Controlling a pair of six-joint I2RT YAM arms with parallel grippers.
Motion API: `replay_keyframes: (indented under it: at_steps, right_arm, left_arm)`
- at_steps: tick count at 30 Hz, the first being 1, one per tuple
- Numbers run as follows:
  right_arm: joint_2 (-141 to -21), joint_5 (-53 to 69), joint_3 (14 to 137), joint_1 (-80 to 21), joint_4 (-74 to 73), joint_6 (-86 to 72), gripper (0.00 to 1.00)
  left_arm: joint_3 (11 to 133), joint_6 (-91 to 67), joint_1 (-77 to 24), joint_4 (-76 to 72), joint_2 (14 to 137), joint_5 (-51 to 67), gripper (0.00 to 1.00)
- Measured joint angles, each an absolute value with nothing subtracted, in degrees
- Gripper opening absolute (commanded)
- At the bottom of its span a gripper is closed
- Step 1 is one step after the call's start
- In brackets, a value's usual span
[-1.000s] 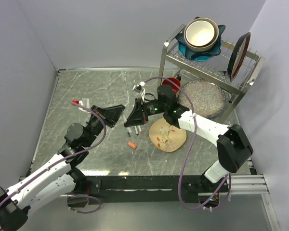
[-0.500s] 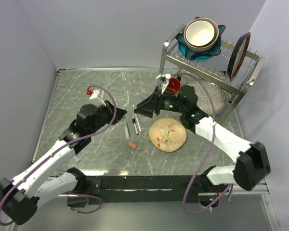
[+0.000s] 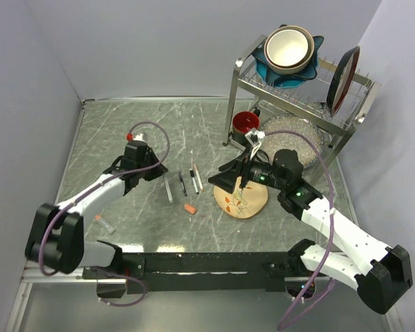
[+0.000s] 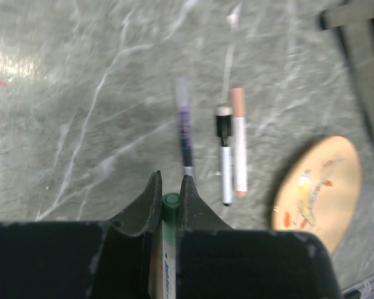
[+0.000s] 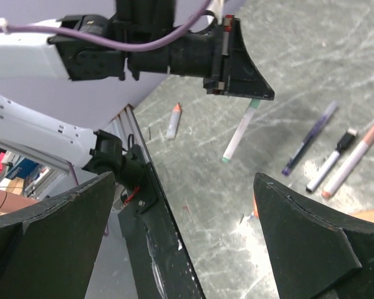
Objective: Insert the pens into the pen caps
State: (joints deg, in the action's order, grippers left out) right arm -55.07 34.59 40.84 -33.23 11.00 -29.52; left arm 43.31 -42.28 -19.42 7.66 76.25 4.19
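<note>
My left gripper (image 4: 169,180) is shut on a white pen with a green end (image 4: 169,204); the top view shows this pen (image 3: 169,188) slanting down from the gripper (image 3: 160,174) to the table. Ahead of it three pens lie side by side: a dark purple one (image 4: 185,134), a white one with a black end (image 4: 224,159) and a white one with an orange end (image 4: 238,143). An orange pen cap (image 3: 189,208) lies nearer the front. My right gripper (image 3: 221,181) hangs open and empty at the plate's left edge.
A painted wooden plate (image 3: 252,202) lies right of the pens. Behind it stand a red cup (image 3: 245,122), a glass dish (image 3: 294,138) and a metal rack (image 3: 297,97) with bowls. A small white, orange-tipped piece (image 3: 105,223) lies at the front left.
The two grippers, close together a second ago, have parted. My right gripper opened wide and drew back right over the plate. My left gripper came down toward the table and kept the green-ended pen.
</note>
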Motion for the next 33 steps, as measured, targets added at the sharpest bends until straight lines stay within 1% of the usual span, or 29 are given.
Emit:
replay_keyframes:
  at_steps: [3,7,8,12,13,14,17,22,23,26,30,33]
  right_arm:
    - [-54.68,34.2,40.03,-33.23,10.41,-30.09,1.0]
    - [-54.59,34.06,39.9,-33.23,10.33,-30.63,1.0]
    - [-54.54,34.06,39.79,-33.23,10.39,-30.7,1.0]
    - [-54.48,34.04,39.7,-33.23,10.39,-30.98,1.0]
    - [-54.43,34.04,39.68,-33.23,10.41,-31.0,1.0]
    - [-54.39,34.04,39.68,-33.23,10.44,-31.0,1.0]
    - [-54.06,33.98,39.68,-33.23,10.44,-30.98,1.0]
    - [-53.52,33.76,39.68,-33.23,10.24,-30.59,1.0]
    - [-53.36,33.69,39.68,-33.23,10.22,-30.57,1.0]
    - [-53.06,33.67,39.68,-33.23,10.24,-30.57,1.0]
    - [-53.04,33.74,39.68,-33.23,10.24,-30.59,1.0]
    - [-53.15,33.82,39.68,-33.23,10.07,-30.52,1.0]
  left_arm:
    - [43.72,-42.94,-19.29,7.33,80.44,4.03,0.1]
    - [45.17,-43.86,-19.2,6.07,85.36,4.05,0.12]
    - [45.63,-44.21,-19.2,5.61,86.7,4.03,0.15]
    - [47.29,-44.86,-19.18,4.49,91.31,3.57,0.22]
    - [47.83,-44.91,-19.18,4.27,92.66,3.2,0.25]
    - [48.16,-44.93,-19.16,4.14,93.54,2.98,0.33]
    - [49.5,-44.95,-19.16,4.58,95.7,1.98,0.48]
    - [50.17,-45.32,-19.16,5.15,95.24,0.16,0.56]
    - [50.17,-45.43,-19.16,6.02,94.7,-0.54,0.61]
    - [51.09,-46.39,-19.0,10.92,91.96,-5.17,0.64]
    - [56.21,-51.2,-17.78,20.45,88.01,-16.62,0.66]
    - [58.35,-57.14,-15.97,26.96,84.95,-24.47,0.72]
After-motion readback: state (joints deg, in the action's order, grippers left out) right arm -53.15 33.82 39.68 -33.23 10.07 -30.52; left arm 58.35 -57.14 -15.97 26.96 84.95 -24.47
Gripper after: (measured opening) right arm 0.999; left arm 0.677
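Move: The left hand still grips the green marker by one end. Its resting spot, left of the purple pen, is centred about 3 cm back, 2 cm right and 8 cm below that hand. From the same hand, the purple pen is roughly 1 cm back and 7 cm right, and the black-capped marker level and 12 cm right. The spot is some 10 cm ahead, 19 cm left and 26 cm below the empty right hand. The left hand lays the green marker on the table beside the purple pen, going down about 7 cm and a little forward while tipping some 10 degrees further down. Its fingers open to let go, then it swings off to the left by about 10 cm, rising as far as it had sunk and turning counter-clockwise some 30 degrees. ##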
